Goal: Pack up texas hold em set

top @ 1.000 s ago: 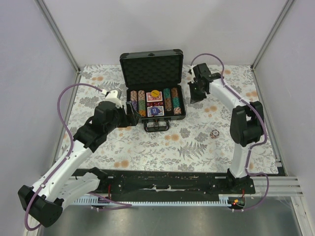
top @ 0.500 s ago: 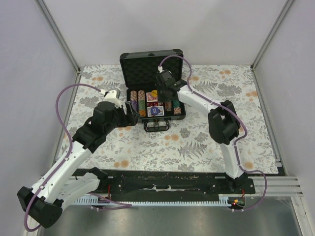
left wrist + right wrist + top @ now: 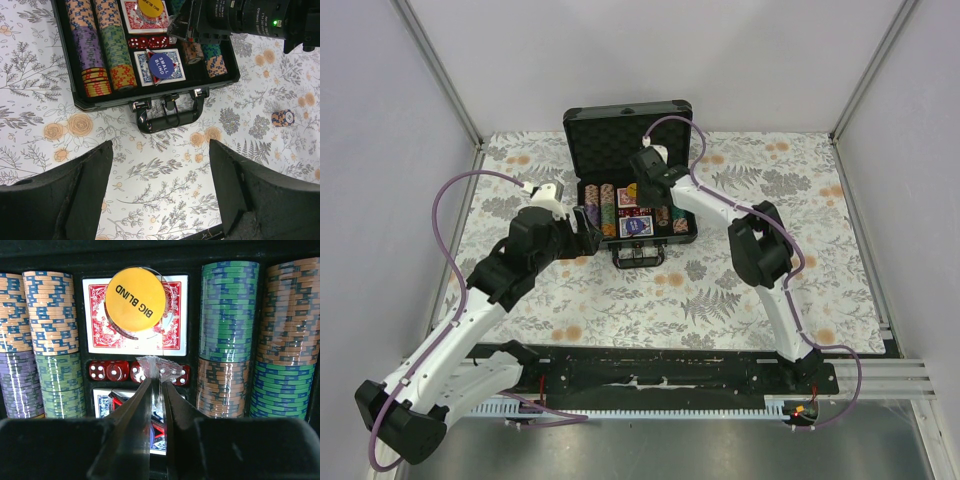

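Observation:
The dark case (image 3: 628,135) lies open at the back middle, its foam lid upright. Rows of poker chips (image 3: 605,205) flank a red deck (image 3: 100,330) carrying a yellow BIG BLIND button (image 3: 135,299), red dice (image 3: 107,371), and a blue deck topped by a SMALL BLIND button (image 3: 161,65). My right gripper (image 3: 638,192) hangs over the tray's middle. In the right wrist view it (image 3: 157,377) is shut on a small clear plastic piece (image 3: 159,366) just above the dice row. My left gripper (image 3: 161,150) stands open over bare cloth, in front of the case handle (image 3: 167,119).
A loose blue-and-orange chip stack (image 3: 282,118) sits on the floral cloth (image 3: 700,290) to the right of the case; in the top view my right arm hides it. The right arm reaches across the case's right side. Frame posts and walls close in the table.
My right arm has swung from the back right of the table over to the open case, and its gripper now hangs above the dice. The left arm has not moved.

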You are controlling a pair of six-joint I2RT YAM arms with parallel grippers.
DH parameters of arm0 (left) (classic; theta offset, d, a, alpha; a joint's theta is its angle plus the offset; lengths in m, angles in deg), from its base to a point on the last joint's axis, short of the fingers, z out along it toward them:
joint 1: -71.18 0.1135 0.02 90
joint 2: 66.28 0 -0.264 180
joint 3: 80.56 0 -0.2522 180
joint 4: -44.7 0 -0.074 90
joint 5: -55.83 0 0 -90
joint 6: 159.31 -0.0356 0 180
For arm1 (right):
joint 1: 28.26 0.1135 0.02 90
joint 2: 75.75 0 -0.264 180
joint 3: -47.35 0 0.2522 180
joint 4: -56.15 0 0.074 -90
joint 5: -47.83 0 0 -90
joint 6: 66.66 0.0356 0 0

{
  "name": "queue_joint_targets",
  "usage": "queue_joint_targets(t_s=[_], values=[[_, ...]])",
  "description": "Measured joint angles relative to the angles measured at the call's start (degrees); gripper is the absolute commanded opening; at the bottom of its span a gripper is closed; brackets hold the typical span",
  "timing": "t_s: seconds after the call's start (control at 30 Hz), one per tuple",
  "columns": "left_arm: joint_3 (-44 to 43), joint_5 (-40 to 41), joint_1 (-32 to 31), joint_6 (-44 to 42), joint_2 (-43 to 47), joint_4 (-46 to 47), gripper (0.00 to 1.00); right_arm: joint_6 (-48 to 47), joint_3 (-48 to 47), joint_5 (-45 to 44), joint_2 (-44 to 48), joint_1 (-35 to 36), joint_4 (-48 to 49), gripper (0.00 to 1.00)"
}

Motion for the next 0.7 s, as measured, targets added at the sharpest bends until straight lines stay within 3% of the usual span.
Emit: queue_joint_targets(t_s=[0.47,0.7], values=[[0.0,0.1,0.0,0.0,0.4,0.0,0.84,1.5,-1.5,0.8,-1.6,0.3,0.7,0.45],[0.0,0.1,0.0,0.0,0.8,0.0,0.84,1.4,-1.5,1.2,-1.4,0.3,0.3,0.53]])
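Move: My right hand is inside the case with a clear plastic packet in its fingertips. The row of red dice lies about 2 cm to the left and 2 cm below. The big blind button is some 6 cm ahead and 2 cm left, the small blind button some 4 cm back and 2 cm left. The green and brown chips stand 3 cm ahead and 5 cm right. From my left hand the dice are roughly 19 cm ahead, 9 cm right and 17 cm down. I part my right fingers from nearly shut to about half open and let go of the clear packet over the row of dice, between the two card decks. While they open I ease the hand about 1 cm to the left, towards the middle of the row, staying low with hardly any turn of the wrist. ##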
